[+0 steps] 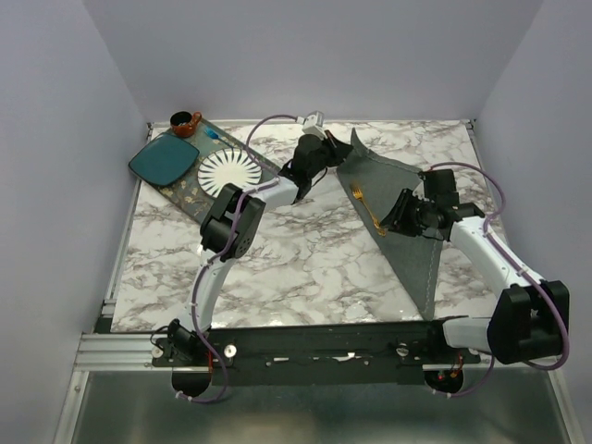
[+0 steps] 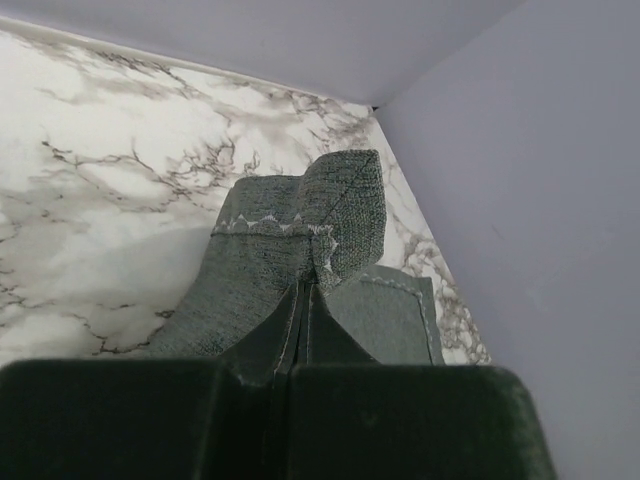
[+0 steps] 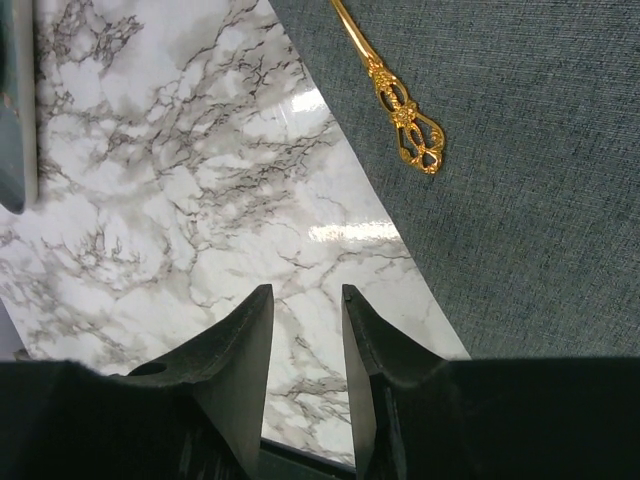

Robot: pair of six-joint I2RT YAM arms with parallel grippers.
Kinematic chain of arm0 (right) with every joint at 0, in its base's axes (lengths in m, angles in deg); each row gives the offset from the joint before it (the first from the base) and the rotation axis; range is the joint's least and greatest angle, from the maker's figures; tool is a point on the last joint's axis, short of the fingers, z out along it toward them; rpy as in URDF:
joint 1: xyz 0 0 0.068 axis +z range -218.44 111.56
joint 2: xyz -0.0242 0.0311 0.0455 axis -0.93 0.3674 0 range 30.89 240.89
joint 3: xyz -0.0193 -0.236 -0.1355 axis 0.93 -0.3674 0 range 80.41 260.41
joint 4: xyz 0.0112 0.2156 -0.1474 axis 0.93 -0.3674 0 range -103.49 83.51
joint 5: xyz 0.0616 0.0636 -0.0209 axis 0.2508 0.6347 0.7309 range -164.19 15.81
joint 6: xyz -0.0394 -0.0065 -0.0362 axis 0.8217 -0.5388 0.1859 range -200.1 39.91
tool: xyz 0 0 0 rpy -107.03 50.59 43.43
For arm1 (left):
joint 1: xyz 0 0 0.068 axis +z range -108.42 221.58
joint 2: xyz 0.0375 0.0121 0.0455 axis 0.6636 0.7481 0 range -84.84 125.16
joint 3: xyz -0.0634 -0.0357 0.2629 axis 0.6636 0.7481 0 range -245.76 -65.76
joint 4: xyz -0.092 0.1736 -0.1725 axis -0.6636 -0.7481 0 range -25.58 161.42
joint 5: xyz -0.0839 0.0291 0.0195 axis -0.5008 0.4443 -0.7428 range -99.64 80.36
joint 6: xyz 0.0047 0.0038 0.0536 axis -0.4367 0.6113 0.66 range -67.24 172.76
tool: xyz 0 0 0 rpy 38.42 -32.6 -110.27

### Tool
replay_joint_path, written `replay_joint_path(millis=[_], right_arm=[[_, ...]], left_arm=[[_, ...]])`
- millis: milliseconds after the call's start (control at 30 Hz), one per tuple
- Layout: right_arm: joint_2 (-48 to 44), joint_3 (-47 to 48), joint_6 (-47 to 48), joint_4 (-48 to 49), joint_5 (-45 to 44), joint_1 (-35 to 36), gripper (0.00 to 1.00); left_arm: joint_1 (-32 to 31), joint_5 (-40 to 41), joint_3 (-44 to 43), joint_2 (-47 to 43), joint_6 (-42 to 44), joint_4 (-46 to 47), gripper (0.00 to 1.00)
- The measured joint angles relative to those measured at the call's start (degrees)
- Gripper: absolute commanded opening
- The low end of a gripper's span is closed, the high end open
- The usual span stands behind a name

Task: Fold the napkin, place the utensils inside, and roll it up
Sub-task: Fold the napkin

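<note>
The dark grey napkin [image 1: 407, 208] lies as a long triangle on the right half of the marble table. Its far corner is lifted off the table, and my left gripper [image 1: 326, 155] is shut on it. In the left wrist view the cloth [image 2: 290, 235] bunches up from the closed jaws of the left gripper [image 2: 304, 292]. A thin golden utensil [image 1: 367, 209] lies on the napkin near its left edge, and its ornate handle [image 3: 405, 115] shows in the right wrist view. My right gripper [image 1: 394, 222] hovers just beside the utensil. That gripper [image 3: 307, 292] is open and empty, above the napkin [image 3: 520, 180] near its left edge.
At the back left a dark tray [image 1: 190, 197] carries a teal square plate [image 1: 165, 159], a white ribbed plate [image 1: 228, 170] and a small brown cup [image 1: 183, 122]. The tray's edge shows in the right wrist view. Walls enclose the table on three sides.
</note>
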Motion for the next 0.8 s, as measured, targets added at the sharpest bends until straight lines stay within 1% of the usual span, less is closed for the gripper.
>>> replay_joint_path(millis=[233,367,500,633,800], right_arm=[[1.25,0.0,-2.89,1.22,0.24,-3.17,0.4],[3.63,-0.04,-3.21,2.01,0.28,-5.05,0.39],[6.21,-2.93,-3.19,3.63,0.42,-5.44,0.39],[6.34,-5.33,-3.23,3.72,0.42,-5.44,0.39],[6.34,-5.55,-3.65,4.46,0.42,-5.7,0.39]], left_arm=[[-2.78,-1.01,7.06,-3.93,3.91,-0.42,0.0],[-5.29,-1.18,7.41,-5.95,8.11,-2.82,0.0],[-8.02,-1.27,7.41,-8.76,12.5,-4.15,0.0],[-9.73,-1.4,7.58,-10.95,15.19,-4.81,0.0],[-10.45,-1.42,9.18,-11.85,16.9,-5.16,0.0]])
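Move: The napkin corner is already pinched in the left fingers. The napkin's middle, where the fold is headed, lies about 11 cm back, 14 cm to the left hand's right and 12 cm below. The fork's middle lies some 11 cm back and 5 cm right of that hand. The napkin's middle is roughly 12 cm ahead of the right hand, 2 cm to its right and 7 cm down; the fork's middle is about 12 cm ahead and 8 cm left of it. The napkin's far-left corner stays pinched in the shut left fingers and is drawn back and to the right, some 11 cm back and half that across, in the air towards the napkin's middle, dipping slightly before rising about 3 cm net while the wrist rolls left side up and turns clockwise. The half-open right hand shifts right, then sinks about 5 cm close over the napkin beside the fork handle, tipping down; no contact can be made out. ##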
